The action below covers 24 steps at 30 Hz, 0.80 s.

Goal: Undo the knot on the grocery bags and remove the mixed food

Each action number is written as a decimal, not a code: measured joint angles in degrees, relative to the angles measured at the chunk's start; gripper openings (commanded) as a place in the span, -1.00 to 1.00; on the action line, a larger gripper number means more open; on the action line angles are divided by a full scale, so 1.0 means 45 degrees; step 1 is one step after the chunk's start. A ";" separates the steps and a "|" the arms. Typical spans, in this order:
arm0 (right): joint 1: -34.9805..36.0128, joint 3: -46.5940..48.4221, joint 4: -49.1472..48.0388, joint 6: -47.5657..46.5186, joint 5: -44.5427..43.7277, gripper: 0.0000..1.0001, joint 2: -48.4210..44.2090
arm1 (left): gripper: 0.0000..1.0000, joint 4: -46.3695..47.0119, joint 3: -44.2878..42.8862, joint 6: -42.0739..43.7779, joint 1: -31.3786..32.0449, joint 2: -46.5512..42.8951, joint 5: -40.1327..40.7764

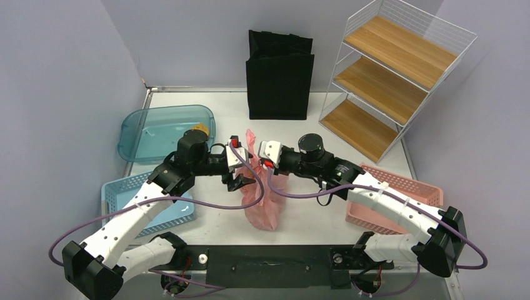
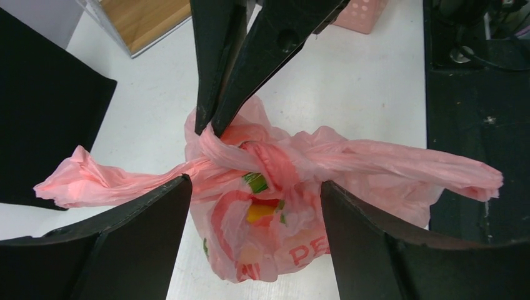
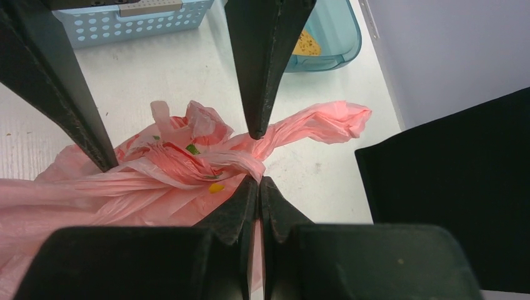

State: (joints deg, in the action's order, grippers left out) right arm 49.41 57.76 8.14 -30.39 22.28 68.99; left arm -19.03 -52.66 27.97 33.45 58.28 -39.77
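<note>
One pink grocery bag (image 1: 262, 203) stands on the white table between my two arms. Its knot (image 2: 262, 156) is still tied, with a handle tail trailing out on each side. My right gripper (image 3: 259, 180) is shut on the pink plastic at the knot's edge, and a strip of film shows between its fingers. It also shows in the left wrist view, where the right gripper (image 2: 206, 128) pinches the knot from above. My left gripper (image 2: 256, 184) is open, its fingers on either side of the bag below the knot. The mixed food is hidden inside; only yellow and green patches show through the film.
A black tote (image 1: 279, 75) stands at the back, with a wire shelf (image 1: 394, 69) to its right. A teal tray (image 1: 156, 134) holding a small yellow-brown item sits at the back left. A blue basket (image 1: 125, 194) lies near left and a pink basket (image 1: 406, 187) near right.
</note>
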 measured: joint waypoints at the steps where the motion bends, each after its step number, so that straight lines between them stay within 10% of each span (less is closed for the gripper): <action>1: -0.0034 -0.0019 -0.0005 0.0005 0.0005 -1.00 -0.0005 | 0.40 -0.0010 0.0000 -0.0092 0.0000 0.0015 -0.0146; 11: -0.0423 -0.0083 -0.0151 0.0262 0.0005 -1.00 -0.0005 | -0.27 -0.0583 0.0015 0.0102 0.0335 0.0126 -0.1035; 24: -0.1433 -0.0083 -0.0175 0.1273 0.0102 -1.00 0.0078 | -0.37 -0.2895 0.0738 0.3429 0.1467 -0.0345 -0.1049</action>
State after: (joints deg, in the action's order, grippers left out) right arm 42.96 57.39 7.35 -24.67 22.74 69.34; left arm -32.05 -49.34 43.40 40.05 56.73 -44.49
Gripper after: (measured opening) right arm 0.006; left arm 0.325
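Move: The grocery bag's near handle runs out from the knot, its middle about 7 cm back and 3 cm right of the open left hand, nearly level. The knot is about 3 cm to that hand's right; the bag's body hangs some 10 cm below it, 4 cm back and 4 cm right. From the right hand, already pinching a strand at the knot's far edge, the knot lies about 3 cm back and 1 cm left, the near handle roughly 10 cm back, straight behind. The knot's strand stays pinched in the shut right fingers, which draw it forward and to the right, about 4 cm in all, away from the knot. Meanwhile the left hand goes back some 6 cm and sinks about 5 cm towards the root of the near handle, swinging its fingers roughly 15 degrees clockwise and closing them from wide to about a third open around the plastic there; a firm pinch can't be seen. ##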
